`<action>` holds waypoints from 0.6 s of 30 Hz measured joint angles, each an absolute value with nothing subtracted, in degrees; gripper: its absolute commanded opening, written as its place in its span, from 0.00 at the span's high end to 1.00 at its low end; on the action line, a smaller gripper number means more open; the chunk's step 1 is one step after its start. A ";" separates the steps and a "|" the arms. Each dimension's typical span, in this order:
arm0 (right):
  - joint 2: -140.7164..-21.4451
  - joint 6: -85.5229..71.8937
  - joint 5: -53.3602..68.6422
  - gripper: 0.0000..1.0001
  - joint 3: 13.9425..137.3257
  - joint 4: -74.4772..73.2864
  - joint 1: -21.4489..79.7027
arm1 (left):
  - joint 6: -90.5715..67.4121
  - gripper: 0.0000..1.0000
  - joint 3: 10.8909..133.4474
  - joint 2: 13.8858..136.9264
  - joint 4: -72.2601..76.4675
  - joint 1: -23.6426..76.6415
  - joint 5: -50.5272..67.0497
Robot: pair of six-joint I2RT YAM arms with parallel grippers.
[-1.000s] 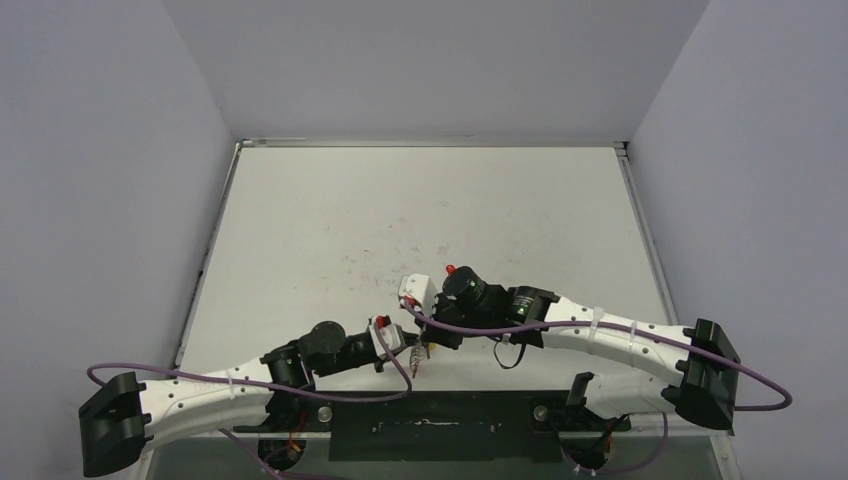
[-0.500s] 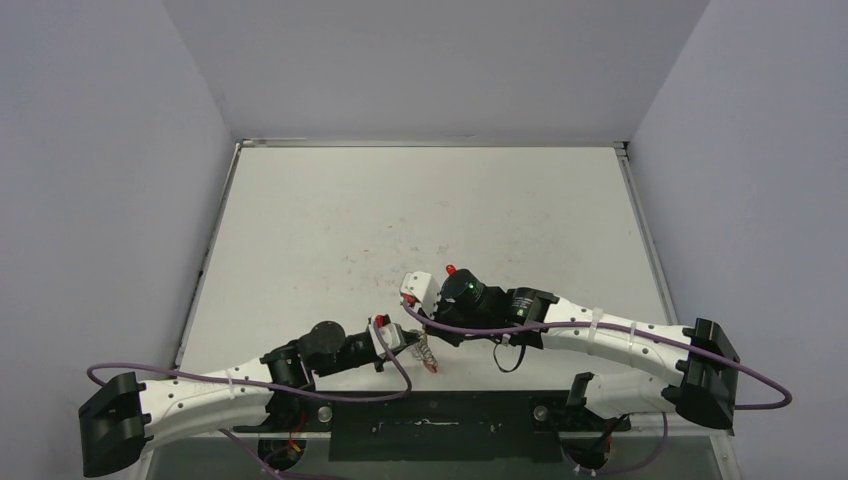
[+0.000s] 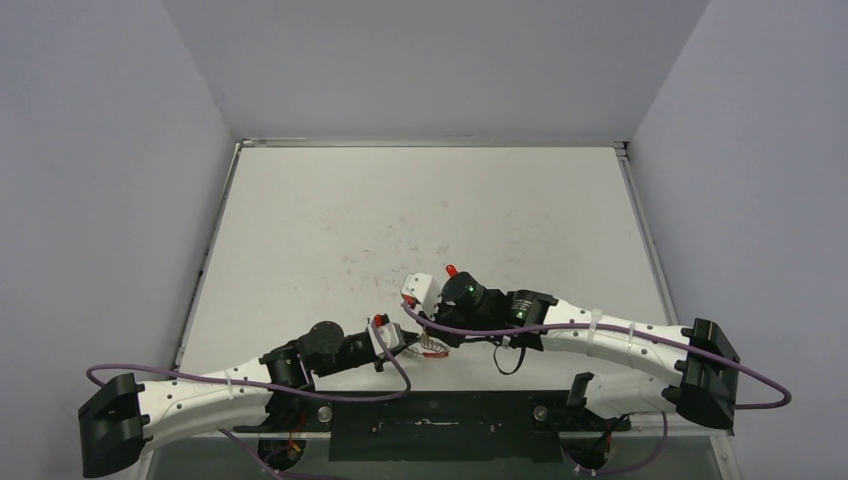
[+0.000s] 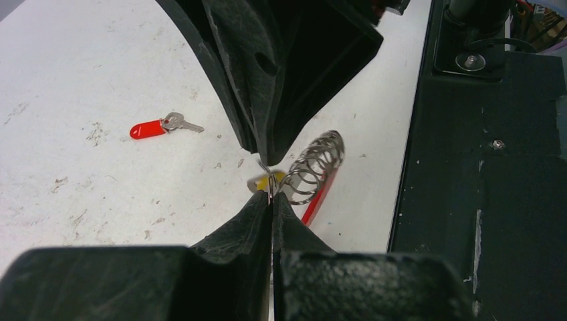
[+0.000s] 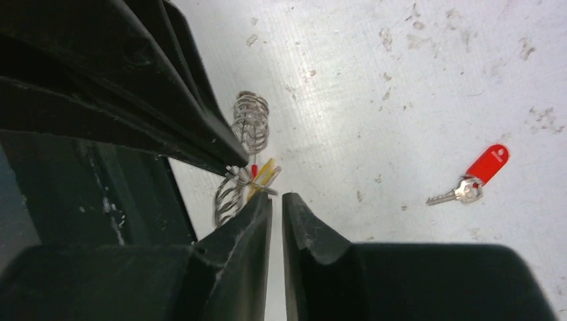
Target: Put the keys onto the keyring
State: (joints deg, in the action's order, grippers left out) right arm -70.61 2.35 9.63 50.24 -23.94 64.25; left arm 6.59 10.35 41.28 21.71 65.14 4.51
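My left gripper (image 4: 271,197) is shut on a thin wire of the keyring (image 4: 319,164), a silvery coil with a red sleeve (image 4: 317,204), held well above the table near its front edge. The yellow-headed key (image 4: 267,180) sits right at the pinch, against the coil. My right gripper (image 5: 276,198) faces the left one tip to tip, its jaws shut to a slit with nothing between them; the yellow key (image 5: 264,175) lies just off its left fingertip. The red-headed key (image 4: 157,127) lies flat on the table, apart from both grippers. In the top view both grippers meet at the keyring (image 3: 432,345).
The white table (image 3: 400,220) is scuffed with small marks. A black base plate (image 4: 481,167) runs along the near edge, right beside the keyring. Grey walls enclose the table on three sides. Purple cables loop off both arms.
The keyring coil has swung from hanging toward the near edge to lying more sideways between the fingertips. The right wrist has shifted slightly.
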 measured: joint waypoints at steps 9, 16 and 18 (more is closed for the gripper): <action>-62.61 2.26 7.46 0.27 45.52 -19.97 64.18 | 6.44 1.00 10.33 39.07 21.61 65.17 4.99; -55.55 4.40 8.03 0.28 43.38 -14.39 64.16 | 6.72 1.00 9.78 35.75 21.54 65.17 6.31; -54.24 6.44 9.72 0.31 41.69 -12.40 64.16 | 6.81 1.00 9.43 35.29 21.65 65.17 7.14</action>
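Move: The right hand's shut fingertips meet the left's at the pinched keyring end; the coil's middle lies about 2 cm right, 2 cm back and 3 cm below. The yellow key is roughly 2 cm right, level fore and aft, 3 cm below; the red key lies some 10 cm ahead, 7 cm right, 12 cm below. From the left hand, the coil is about 3 cm right, 2 cm back, 3 cm below. Right fingers open wide, releasing the keyring end and rising 6 cm; left keeps its pinch, rising 2 cm. ##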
